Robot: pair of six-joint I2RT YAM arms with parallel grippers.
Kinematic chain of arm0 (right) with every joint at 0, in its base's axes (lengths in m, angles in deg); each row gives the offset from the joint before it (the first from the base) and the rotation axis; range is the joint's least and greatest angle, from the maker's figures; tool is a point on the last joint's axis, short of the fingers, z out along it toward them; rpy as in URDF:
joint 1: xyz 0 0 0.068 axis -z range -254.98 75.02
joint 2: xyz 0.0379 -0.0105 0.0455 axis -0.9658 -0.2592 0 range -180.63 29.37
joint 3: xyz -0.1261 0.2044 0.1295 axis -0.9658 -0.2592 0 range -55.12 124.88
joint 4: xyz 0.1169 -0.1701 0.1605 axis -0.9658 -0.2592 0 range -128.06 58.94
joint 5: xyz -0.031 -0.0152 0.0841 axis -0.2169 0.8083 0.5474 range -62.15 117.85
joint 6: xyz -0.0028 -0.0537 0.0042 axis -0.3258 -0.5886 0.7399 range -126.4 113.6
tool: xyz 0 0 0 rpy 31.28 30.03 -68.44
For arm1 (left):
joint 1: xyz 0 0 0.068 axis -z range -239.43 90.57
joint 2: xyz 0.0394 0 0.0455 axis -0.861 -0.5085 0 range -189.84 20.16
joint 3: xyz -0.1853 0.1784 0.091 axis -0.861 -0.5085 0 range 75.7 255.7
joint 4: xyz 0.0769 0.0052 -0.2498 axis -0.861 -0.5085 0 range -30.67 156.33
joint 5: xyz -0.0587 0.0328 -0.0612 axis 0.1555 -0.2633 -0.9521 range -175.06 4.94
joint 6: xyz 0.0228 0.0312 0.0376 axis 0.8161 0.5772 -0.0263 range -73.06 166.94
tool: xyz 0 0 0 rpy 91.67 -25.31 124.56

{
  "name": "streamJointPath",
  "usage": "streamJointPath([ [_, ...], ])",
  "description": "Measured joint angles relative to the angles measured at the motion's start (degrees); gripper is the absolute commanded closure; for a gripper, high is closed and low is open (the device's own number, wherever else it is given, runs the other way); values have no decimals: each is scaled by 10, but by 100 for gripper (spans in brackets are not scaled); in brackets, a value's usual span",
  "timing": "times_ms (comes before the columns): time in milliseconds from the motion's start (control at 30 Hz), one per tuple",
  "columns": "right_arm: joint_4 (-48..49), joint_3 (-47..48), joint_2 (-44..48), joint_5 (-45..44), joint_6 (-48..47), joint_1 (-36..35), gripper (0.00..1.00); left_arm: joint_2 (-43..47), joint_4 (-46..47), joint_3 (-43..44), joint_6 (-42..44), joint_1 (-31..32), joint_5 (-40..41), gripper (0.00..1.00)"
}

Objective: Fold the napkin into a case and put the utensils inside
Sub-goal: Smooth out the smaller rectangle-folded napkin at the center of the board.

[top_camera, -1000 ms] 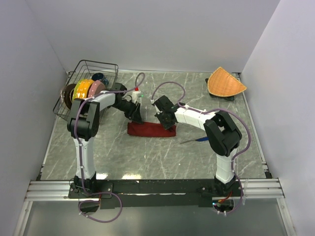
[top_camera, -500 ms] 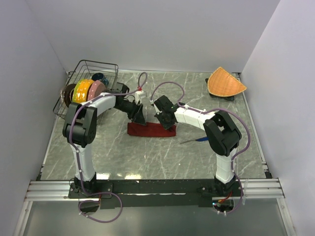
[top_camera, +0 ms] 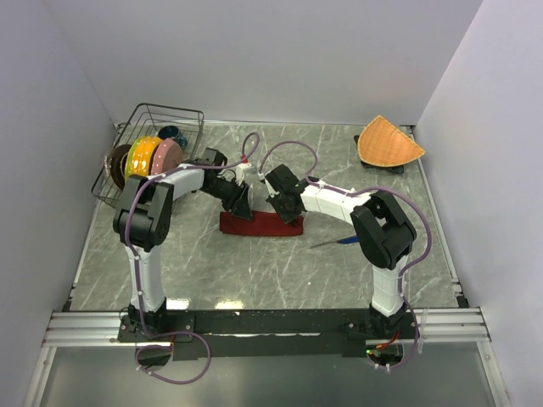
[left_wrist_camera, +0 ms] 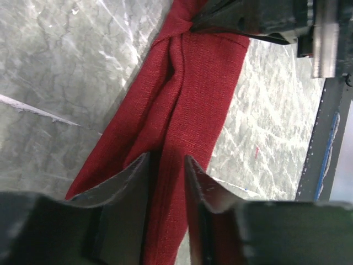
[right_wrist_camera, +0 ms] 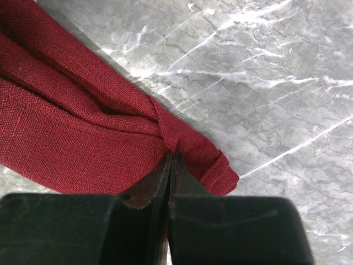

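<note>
The dark red napkin lies as a long folded strip mid-table. My left gripper is down on its left end. In the left wrist view that gripper stands open, its jaws astride a raised fold of the napkin. My right gripper is at the right end; the right wrist view shows it shut on a gathered pinch of the napkin. The blue-purple knife lies on the table to the right of the strip. The fork is out of view.
A wire dish rack with coloured plates stands at the back left. An orange woven fan-shaped mat sits at the back right. White walls close in the table on three sides.
My left gripper has shifted a little right and down onto the napkin's left end, and its jaws have drawn closer. The right arm and the napkin have stayed put.
</note>
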Motion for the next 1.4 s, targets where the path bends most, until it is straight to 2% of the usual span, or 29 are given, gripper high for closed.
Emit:
streamJointPath([
  [33,0,0,0,0,0,0,100,-2,3,0,1,0,0,80],
  [133,0,0,0,1,-1,0,100,-6,4,0,-1,0,2,96],
  [167,0,0,0,1,-2,0,100,-7,4,0,-2,0,2,99],
  [467,4,0,0,-2,-10,0,100,-10,44,12,-87,-1,6,99],
  [667,7,0,0,-9,-11,0,100,-56,42,51,-122,-3,28,99],
  [967,-4,12,0,-23,-9,0,74,-83,30,61,-167,-8,23,99],
  [1033,-14,20,0,-23,-6,0,73,-83,30,61,-174,-8,24,99],
  [1067,-18,24,0,-23,-6,1,69,-83,30,61,-175,-8,24,99],
  [1400,-68,58,17,-8,6,24,68,-84,32,59,-177,-9,23,99],
])
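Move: The folded napkin lies under both grippers: its middle is some 4 cm right of the left fingers, 1 cm nearer the base and about 3 cm below, and about 9 cm left of the right fingers, level with them. The right fingertips are already shut on its right end. The silver utensil lies about 12 cm right and 4 cm back from the right gripper, the blue knife about 18 cm right and 4 cm back. Shut the left fingers over the left half of the napkin, carry them about 3 cm forward, then press down onto the crease near the far edge, turning some 15 degrees, and hold there. Keep the right tips on the right end almost still meanwhile; late on, open them partway and lift off about 3.5 cm, drifting slightly forward and right. ##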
